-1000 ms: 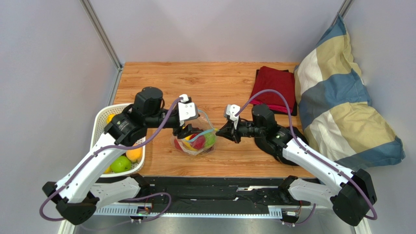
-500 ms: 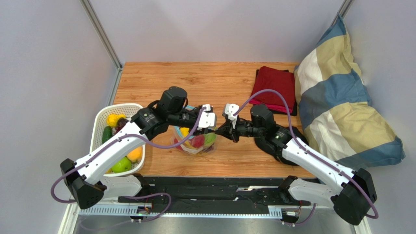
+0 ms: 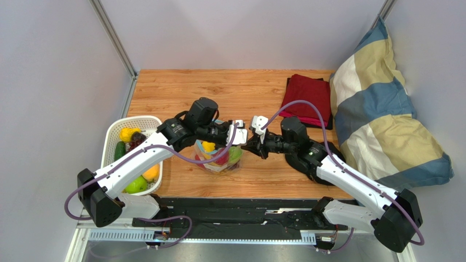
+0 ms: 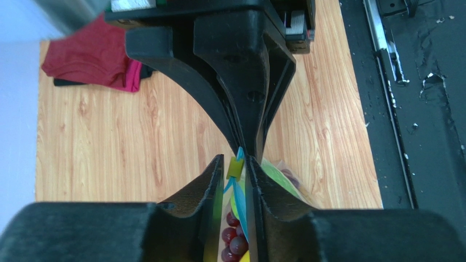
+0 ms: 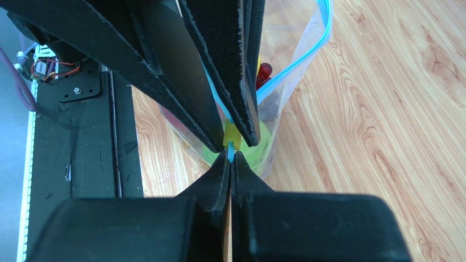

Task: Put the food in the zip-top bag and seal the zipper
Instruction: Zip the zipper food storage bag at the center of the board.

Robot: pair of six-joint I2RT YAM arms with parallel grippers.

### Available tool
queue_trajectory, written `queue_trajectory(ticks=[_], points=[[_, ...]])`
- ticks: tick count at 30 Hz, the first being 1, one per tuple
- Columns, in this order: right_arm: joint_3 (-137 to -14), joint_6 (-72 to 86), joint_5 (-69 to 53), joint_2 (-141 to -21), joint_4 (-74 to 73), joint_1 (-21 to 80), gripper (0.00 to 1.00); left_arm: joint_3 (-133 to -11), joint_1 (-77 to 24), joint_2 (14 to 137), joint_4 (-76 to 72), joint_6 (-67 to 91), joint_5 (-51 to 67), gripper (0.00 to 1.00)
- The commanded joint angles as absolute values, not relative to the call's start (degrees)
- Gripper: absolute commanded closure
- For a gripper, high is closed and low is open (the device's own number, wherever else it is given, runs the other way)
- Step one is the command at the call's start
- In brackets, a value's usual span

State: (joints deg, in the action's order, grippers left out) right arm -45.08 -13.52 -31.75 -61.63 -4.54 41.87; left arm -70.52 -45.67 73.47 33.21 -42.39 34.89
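Observation:
The zip-top bag stands upright at mid-table with food inside: a yellow piece, a red fruit and a green apple. The left wrist view also shows dark grapes in it. My right gripper is shut on the end of the blue zipper at the bag's right corner. My left gripper reaches over the bag, and its jaws stand narrowly on either side of the yellow slider, tip to tip with the right gripper.
A white slatted basket at the left edge holds more food, including a green apple and an orange fruit. A folded red cloth lies at the back right. A large pillow fills the right side.
My left arm has swung right across the bag's mouth to its right corner, and its jaws have narrowed around the yellow slider. The right gripper has kept its hold without moving.

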Motion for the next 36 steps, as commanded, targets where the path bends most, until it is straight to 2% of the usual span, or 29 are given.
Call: queue_trajectory(ticks=[1,5,10,23,24,25,26,27,29,32,36], points=[[-48.34,-17.22,-32.16,-59.33,-6.14,42.19,1.0,-70.4,-45.79,73.48,35.94,-45.7,34.46,0.78],[-47.99,-18.28,-32.52,-58.36,-6.77,42.19,1.0,-70.49,-45.62,73.21,38.75,-46.05,34.28,0.93],[-46.76,-18.72,-31.82,-57.13,-6.68,41.92,1.0,-70.49,-43.25,72.33,40.25,-46.84,33.84,0.99],[-45.26,-17.06,-31.81,-55.02,-7.12,40.34,1.0,-70.84,-37.79,69.79,44.47,-48.87,31.82,1.0],[-45.87,-16.7,-32.6,-55.45,-7.47,40.34,0.94,-71.01,-37.79,69.61,44.56,-48.87,32.95,1.0],[-47.71,-16.18,-33.74,-56.07,-8.51,40.34,0.8,-71.28,-37.79,69.52,44.39,-48.52,33.65,1.0],[-48.51,-15.74,-35.66,-57.55,-8.7,40.34,0.53,-71.98,-37.79,69.52,43.95,-48.08,34.71,1.0],[-49.3,-15.3,-36.29,-58.18,-8.53,40.34,0.44,-72.59,-37.88,69.52,43.86,-46.51,36.63,1.0],[-51.05,-14.94,-37.52,-60.1,-7.91,40.43,0.36,-74.69,-37.88,70.83,43.77,-44.92,38.23,1.0],[-52.73,-15.29,-38.32,-61.87,-7.65,40.43,0.31,-76.98,-38.41,72.33,43.94,-42.89,39.37,1.0],[-54.05,-15.12,-39.72,-64.5,-7.38,40.78,0.32,-78.13,-39.46,73.04,43.51,-42.45,39.81,1.0]])
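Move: The zipper's yellow slider lies right at the left fingertips, about 1 cm to the left hand's right and 1 cm below. The green food in the bag sits some 2 cm left, 2 cm back and 10 cm below the left hand, the red fruit about 6 cm left, 3 cm back and 11 cm below. The right hand, still pinching the blue zipper end, has the slider about 2 cm to its left, level with it. Left hand pinches the yellow slider, draws it about 5 cm left; right fingers open off the zipper end. ##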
